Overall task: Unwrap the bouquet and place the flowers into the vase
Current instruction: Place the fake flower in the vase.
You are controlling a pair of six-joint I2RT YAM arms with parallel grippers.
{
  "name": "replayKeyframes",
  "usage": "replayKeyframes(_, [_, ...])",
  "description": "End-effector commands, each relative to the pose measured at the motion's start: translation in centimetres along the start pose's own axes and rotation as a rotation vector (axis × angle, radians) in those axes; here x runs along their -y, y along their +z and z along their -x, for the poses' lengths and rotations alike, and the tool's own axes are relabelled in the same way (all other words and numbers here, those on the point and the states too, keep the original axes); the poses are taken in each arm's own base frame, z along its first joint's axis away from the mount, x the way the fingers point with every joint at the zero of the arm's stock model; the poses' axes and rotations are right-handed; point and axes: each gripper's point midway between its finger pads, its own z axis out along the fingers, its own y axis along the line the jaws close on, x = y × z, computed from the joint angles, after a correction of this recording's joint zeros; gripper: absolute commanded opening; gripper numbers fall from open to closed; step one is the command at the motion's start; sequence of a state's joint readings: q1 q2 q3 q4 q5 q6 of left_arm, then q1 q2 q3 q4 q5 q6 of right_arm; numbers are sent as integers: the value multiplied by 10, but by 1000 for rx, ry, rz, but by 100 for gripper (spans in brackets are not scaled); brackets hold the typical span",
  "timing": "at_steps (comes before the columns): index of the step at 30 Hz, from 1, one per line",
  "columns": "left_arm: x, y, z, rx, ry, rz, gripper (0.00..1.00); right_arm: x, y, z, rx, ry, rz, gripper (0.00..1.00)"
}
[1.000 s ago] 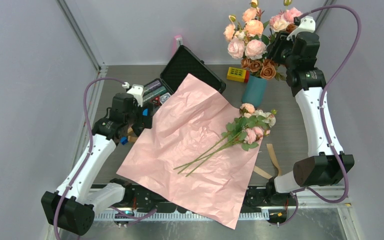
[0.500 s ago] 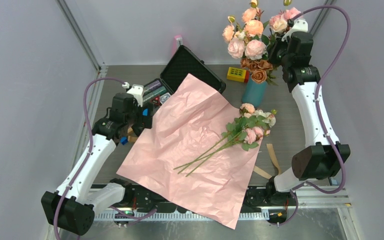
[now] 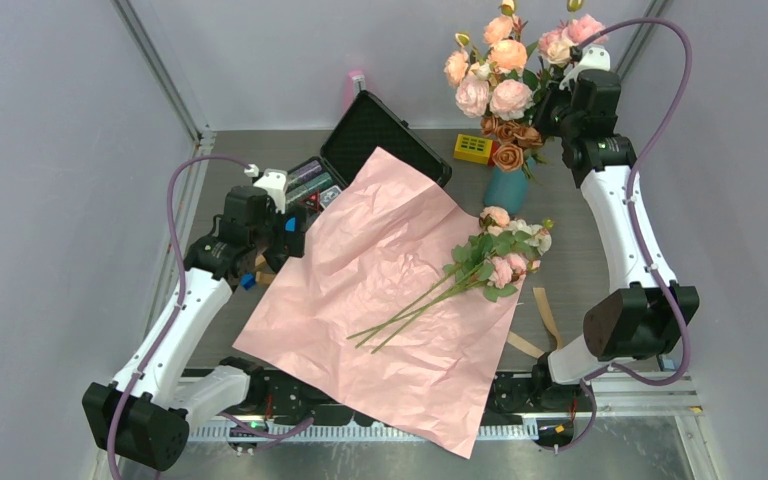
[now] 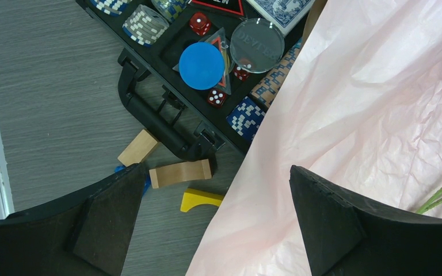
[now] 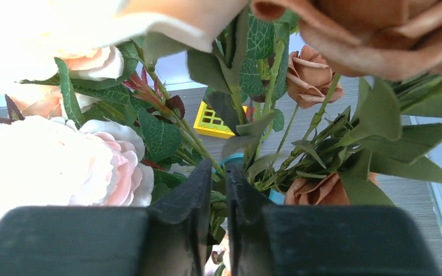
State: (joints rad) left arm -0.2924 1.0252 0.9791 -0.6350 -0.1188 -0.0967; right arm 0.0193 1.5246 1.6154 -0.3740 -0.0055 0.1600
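The bouquet lies unwrapped: its pink paper (image 3: 380, 290) is spread flat across the table. The flowers (image 3: 505, 255) rest on the paper's right edge, their stems pointing toward the near left. Behind them stands the teal vase (image 3: 505, 190), which holds a bigger bunch of pink-cream and rust roses (image 3: 500, 95). My right gripper (image 5: 218, 167) is shut on that bunch's green stems just above the vase rim (image 5: 276, 197). My left gripper (image 4: 216, 169) hangs open over the paper's left edge (image 4: 351, 115) with nothing in it.
An open black case (image 3: 385, 135) of poker chips and dice lies at the back left, partly under the paper. Wooden blocks (image 4: 180, 173) and a yellow piece (image 4: 201, 199) sit beside its handle. A yellow box (image 3: 475, 149) is left of the vase. Tan ribbon (image 3: 548, 318) lies near right.
The right gripper closed on the big bunch's stems. The arm lowered slightly. The left arm stayed still.
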Motion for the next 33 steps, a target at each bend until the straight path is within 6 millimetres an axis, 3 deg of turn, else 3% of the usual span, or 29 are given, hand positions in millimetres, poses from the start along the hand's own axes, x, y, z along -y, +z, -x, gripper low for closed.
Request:
replayKeyframes(1, [5,-2,6,26,-1,-33,100,0,-23,30,96,0,-7,27])
replayKeyframes(7, [12,-4,9,45,3,-77,100,11,-50,40,133,-4,-74,45])
replayKeyframes(14, [20,-6,11,57,-11,-105,100,20,-85,33,140,2,-122,52])
replayKeyframes(19, [41,-11,14,48,-118,-157,98,28,-114,23,141,74,-169,55])
replayKeyframes(23, [83,-21,14,47,-256,-311,96,34,-140,14,148,174,-211,55])
replayKeyframes(28, [135,-30,9,72,-238,-421,96,35,-164,-19,108,266,-215,55])
replayKeyframes(33, [175,-22,-5,60,-190,-487,93,34,-180,-60,21,308,-203,55])
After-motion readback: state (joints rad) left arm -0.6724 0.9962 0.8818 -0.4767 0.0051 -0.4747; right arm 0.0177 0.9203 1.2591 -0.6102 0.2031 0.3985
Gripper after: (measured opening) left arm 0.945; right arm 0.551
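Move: The loose flowers on the pink paper centre some 28 cm right of the left hand, 4 cm back and 18 cm below; the paper's middle is about 18 cm right and 6 cm back, the chip case 12 cm ahead and 3 cm right. From the right hand those flowers lie roughly 17 cm back, 16 cm left and 33 cm down, the vase 3 cm ahead, neither left nor right, its middle 22 cm below, the yellow block 14 cm ahead and 10 cm left. Right hand opens, backs about 17 cm out of the vase blooms, while left swings 13 cm right towards loose flowers. ##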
